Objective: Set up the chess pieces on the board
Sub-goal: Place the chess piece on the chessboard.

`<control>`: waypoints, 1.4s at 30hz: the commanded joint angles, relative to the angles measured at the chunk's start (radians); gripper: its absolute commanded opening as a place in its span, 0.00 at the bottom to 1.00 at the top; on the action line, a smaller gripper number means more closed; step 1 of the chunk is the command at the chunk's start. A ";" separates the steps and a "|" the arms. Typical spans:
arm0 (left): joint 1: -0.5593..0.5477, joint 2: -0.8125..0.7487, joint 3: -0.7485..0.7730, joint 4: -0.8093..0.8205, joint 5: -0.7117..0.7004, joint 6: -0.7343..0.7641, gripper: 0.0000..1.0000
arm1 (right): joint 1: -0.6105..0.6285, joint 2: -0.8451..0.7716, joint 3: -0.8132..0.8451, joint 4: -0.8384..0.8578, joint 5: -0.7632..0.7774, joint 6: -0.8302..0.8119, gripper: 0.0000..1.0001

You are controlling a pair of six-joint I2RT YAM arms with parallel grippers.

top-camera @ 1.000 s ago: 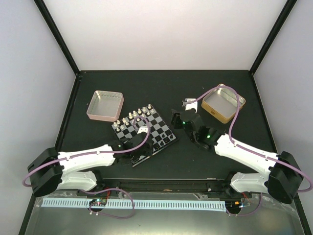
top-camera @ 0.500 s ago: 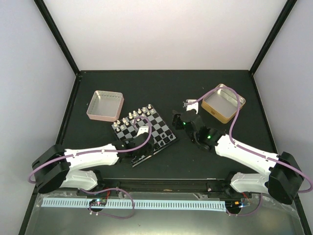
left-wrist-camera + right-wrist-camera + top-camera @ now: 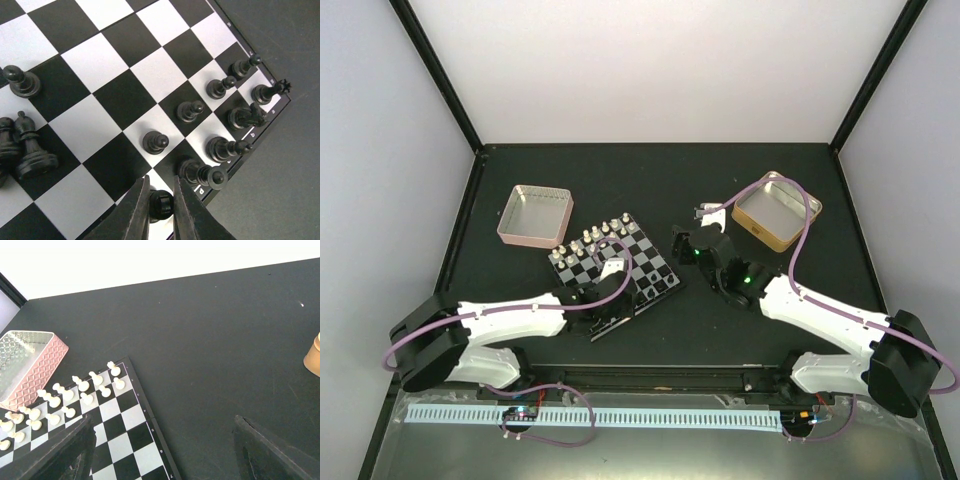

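Note:
The board (image 3: pixel 655 268) lies at mid-table, with pale chess pieces (image 3: pixel 595 236) along its far edge. In the left wrist view, black chess pieces (image 3: pixel 190 110) stand in two rows by the board's near rim (image 3: pixel 280 107). My left gripper (image 3: pixel 161 186) is shut on a black piece (image 3: pixel 161 204) over a square at that rim. It hangs over the board's near corner (image 3: pixel 608 300) in the top view. My right gripper (image 3: pixel 696 240) is open and holds nothing, just right of the board. Its view shows the pale pieces (image 3: pixel 82 386) and wide-spread fingers (image 3: pixel 75 445).
A pink tin (image 3: pixel 534 215) stands open left of the board, also seen in the right wrist view (image 3: pixel 25 365). A gold tin (image 3: pixel 775 210) sits at the back right. Pale walls edge the table on the left and right.
The left arm has stretched a little further over the board's near corner, with its jaws still closed on the black piece. The right gripper's fingers are still spread wide.

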 commanded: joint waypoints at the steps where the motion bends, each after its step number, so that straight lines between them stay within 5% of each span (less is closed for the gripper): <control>1: -0.006 0.024 0.009 -0.010 -0.008 -0.018 0.15 | -0.006 -0.003 0.002 0.004 0.040 0.013 0.75; 12: -0.007 0.019 0.017 -0.027 -0.005 -0.022 0.24 | -0.006 -0.011 0.001 0.004 0.044 0.008 0.75; 27: -0.006 -0.003 -0.002 -0.004 0.018 -0.010 0.15 | -0.006 -0.007 0.000 0.004 0.039 0.012 0.76; 38: -0.005 -0.049 0.043 -0.070 -0.002 0.001 0.32 | -0.007 -0.009 0.002 0.004 0.022 0.003 0.76; 42: -0.003 -0.122 0.081 -0.138 -0.069 0.004 0.46 | -0.007 -0.006 0.007 0.019 -0.036 -0.023 0.76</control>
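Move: The left hand still has the black piece between its fingertips, right over its back-row square, whose surface is about 4 cm straight below. The crowned piece beside it stands roughly 2 cm ahead and 3 cm right of the hand; the nearest pawn is some 4 cm ahead and 1 cm right, and the heap of lying black pieces about 4 cm ahead and 6 cm left. From the idle right hand that square lies about 10 cm back, 13 cm left and far below. The left hand sinks barely 1 cm to set the black piece down on its back-row square, its fingers easing slightly apart, then narrowing around the piece again while the hand stays almost still with no real turn of the wrist. After this the fingers spread to a little under half open, letting go with a tip on either side of the piece, and the hand starts straight up, about 1.5 cm from its lowest hold. ##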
